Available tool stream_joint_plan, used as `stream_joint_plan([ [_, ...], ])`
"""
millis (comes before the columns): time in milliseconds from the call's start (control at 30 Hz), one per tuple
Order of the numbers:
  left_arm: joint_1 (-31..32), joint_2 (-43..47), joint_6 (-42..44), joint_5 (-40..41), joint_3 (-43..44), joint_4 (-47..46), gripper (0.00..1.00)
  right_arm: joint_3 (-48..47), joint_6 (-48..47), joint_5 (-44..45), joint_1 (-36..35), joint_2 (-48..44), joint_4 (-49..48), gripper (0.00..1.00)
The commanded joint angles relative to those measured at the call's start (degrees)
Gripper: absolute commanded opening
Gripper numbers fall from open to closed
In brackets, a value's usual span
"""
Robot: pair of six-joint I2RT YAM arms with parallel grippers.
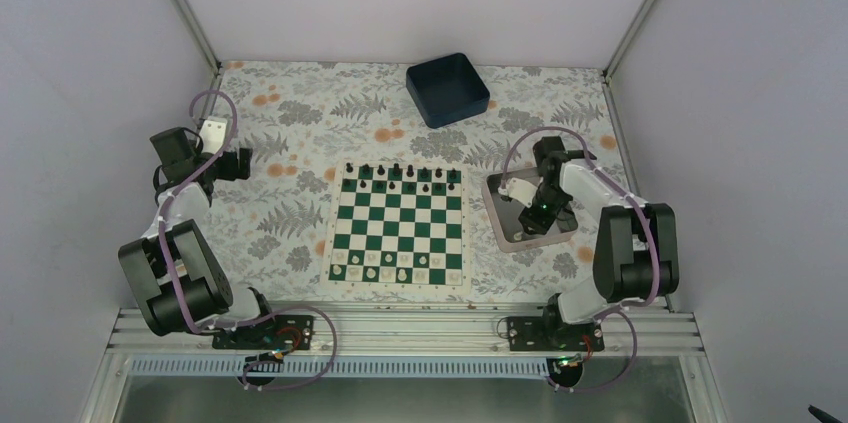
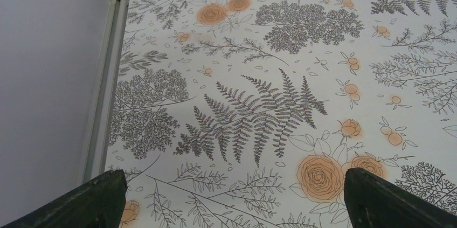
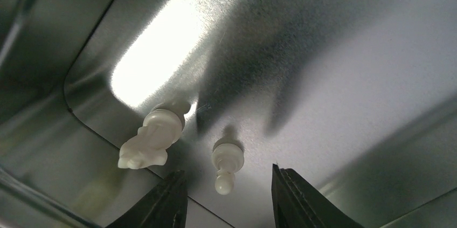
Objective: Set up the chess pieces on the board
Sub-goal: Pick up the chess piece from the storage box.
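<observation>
The board (image 1: 397, 289) lies mid-table, with several cream chess pieces (image 1: 385, 270) along its near rows and black pieces (image 1: 400, 175) along the far edge. In the right wrist view two more cream pieces stand on a silver tray (image 3: 334, 77). One is a pawn (image 3: 226, 163); a knight (image 3: 151, 139) stands to its left. My right gripper (image 3: 229, 185) is open just above the tray, and the pawn stands in the gap between its fingers, touching neither. My left gripper (image 2: 234, 185) hangs open and empty over the floral tablecloth at the far left (image 1: 240, 163).
The silver tray (image 1: 505, 233) sits just right of the board, under my right arm. A dark blue square bin (image 1: 447, 89) stands at the back, beyond the board. Metal frame posts and white walls bound the table on the left, right and back.
</observation>
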State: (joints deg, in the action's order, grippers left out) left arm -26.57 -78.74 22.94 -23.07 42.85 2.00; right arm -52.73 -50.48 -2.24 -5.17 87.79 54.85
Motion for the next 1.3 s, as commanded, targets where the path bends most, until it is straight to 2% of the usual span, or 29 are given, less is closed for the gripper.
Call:
stream_joint_plan([
  [0,-0.4,0.2,0.2,-0.1,1.0,-1.3,1.0,0.4,0.7,1.0,0.4,0.9,-0.7,0.41],
  [167,-0.4,0.1,0.2,-0.1,0.9,-1.2,1.0,0.0,0.9,1.3,0.5,1.9,-0.4,0.35],
  [367,-0.4,-0.1,0.2,-0.1,0.9,-1.4,1.0,0.2,0.8,1.4,0.8,1.9,-0.2,0.33],
  [633,-0.4,0.0,0.2,-0.3,0.9,-1.2,1.0,-0.4,0.8,0.9,0.8,1.8,-0.3,0.11],
  [900,-0.4,0.2,0.1,-0.8,1.1,-1.1,1.0,-8.6,0.2,4.2,-0.1,-1.5,4.6,0.08],
  [1100,-0.4,1.2,-0.2,-2.4,1.4,-1.1,1.0,-16.4,0.5,5.3,-8.1,-3.2,9.5,0.08],
  [1267,-0.4,2.4,-0.4,-3.8,1.5,-1.3,1.0,-16.0,3.6,2.7,-19.4,-4.2,11.4,0.08],
])
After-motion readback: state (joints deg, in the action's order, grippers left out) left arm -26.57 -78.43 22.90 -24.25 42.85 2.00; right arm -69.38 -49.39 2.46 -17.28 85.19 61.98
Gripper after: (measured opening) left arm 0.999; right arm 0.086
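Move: The white pawn stands upright in the storage box almost straight under the right hand, between its open fingers, its middle only about 2 cm below. The one other piece left there, a white knight, stands some 3 cm to the left and 1 cm nearer the base, equally low. The chessboard's middle lies about 30 cm left, roughly level forward, 3 cm lower. From the idle left hand the pawn lies around 63 cm right, 12 cm back and 12 cm down. The pawn gets pinched by its upper part: the right hand settles less than a centimetre over it, and the fingers close from nearly half open to almost shut. Then the hand lifts the pawn quickly, about 9 cm up and 5 cm forward, before swinging some 6 cm left towards the chessboard, fingertips tilting forward by 10 to 15 degrees and the hand turning about 10 degrees counter-clockwise. ##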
